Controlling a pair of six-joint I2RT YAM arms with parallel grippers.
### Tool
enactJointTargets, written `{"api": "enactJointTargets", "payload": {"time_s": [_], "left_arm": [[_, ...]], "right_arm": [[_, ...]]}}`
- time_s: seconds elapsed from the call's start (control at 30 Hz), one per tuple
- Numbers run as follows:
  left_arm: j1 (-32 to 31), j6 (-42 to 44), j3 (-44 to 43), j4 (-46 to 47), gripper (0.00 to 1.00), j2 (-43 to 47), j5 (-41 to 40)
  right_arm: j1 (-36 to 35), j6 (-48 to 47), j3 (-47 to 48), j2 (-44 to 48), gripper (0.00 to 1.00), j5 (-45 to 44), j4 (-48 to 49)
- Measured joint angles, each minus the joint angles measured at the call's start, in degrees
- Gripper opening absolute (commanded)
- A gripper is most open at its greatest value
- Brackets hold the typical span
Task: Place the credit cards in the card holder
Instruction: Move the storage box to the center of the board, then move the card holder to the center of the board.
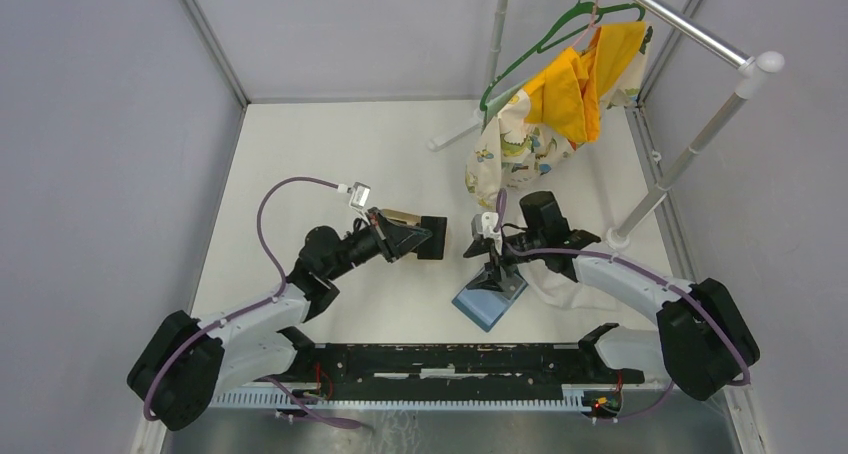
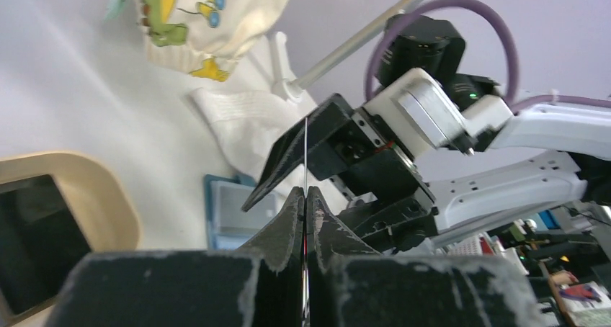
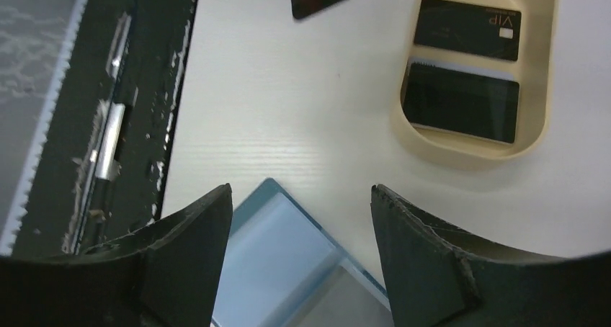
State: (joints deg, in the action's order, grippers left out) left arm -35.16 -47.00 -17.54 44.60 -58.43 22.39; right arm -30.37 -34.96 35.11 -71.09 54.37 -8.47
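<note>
My left gripper (image 1: 418, 238) is shut on a black credit card (image 1: 434, 238), held above the table. In the left wrist view this card (image 2: 305, 154) shows edge-on, sticking up between the closed fingertips (image 2: 297, 204). The blue card holder (image 1: 488, 300) lies opened flat on the table. My right gripper (image 3: 301, 197) hangs open right over the card holder (image 3: 277, 258), with nothing between its fingers. Two more black credit cards (image 3: 467, 28) (image 3: 461, 102) lie in a tan oval tray (image 3: 468, 154).
A white cloth (image 1: 550, 286) lies just right of the card holder. A clothes rack (image 1: 690, 149) with hanging yellow and patterned garments (image 1: 560, 104) stands at the back right. A black rail (image 1: 450, 359) runs along the near edge between the arm bases.
</note>
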Motion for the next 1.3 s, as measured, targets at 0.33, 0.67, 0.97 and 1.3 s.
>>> {"api": "enactJointTargets", "payload": {"time_s": [0.33,0.67,0.97,1.3], "left_arm": [[-7.7,-0.8,-1.7,7.9,0.02,-5.5,-5.9],[-9.1,-0.8,-2.7,10.5,0.02,-8.4,-7.3],[-9.3,-0.8,-2.8,11.8,0.02,-8.4,-6.9],[-9.5,-0.1,-4.4,11.2,0.34,-9.5,-3.4]], "right_arm": [[0.5,34.3,-5.7,-0.5,0.68,5.7,29.9],[0.5,57.9,-8.1,-0.9,0.63,7.5,48.9],[1.2,67.3,-8.8,-1.6,0.16,6.8,55.7],[1.9,71.8,-9.9,-2.3,0.00,7.3,58.5]]}}
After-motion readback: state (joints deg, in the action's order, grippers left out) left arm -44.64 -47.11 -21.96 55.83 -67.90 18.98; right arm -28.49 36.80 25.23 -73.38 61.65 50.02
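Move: The left hand holds the black card some 20 cm over the table; the open right gripper waits about 11 cm to its right, 4 cm back and 6 cm lower. From the right hand, that card is roughly 9 cm left, 4 cm ahead and 6 cm up, the card holder about 4 cm back, 3 cm right and 9 cm below, the storage box some 10 cm ahead, 14 cm left and 9 cm below. Right hand rises 9 cm, rolling to pinch the card brought 5 cm rightward by the left, whose fingers start opening. ##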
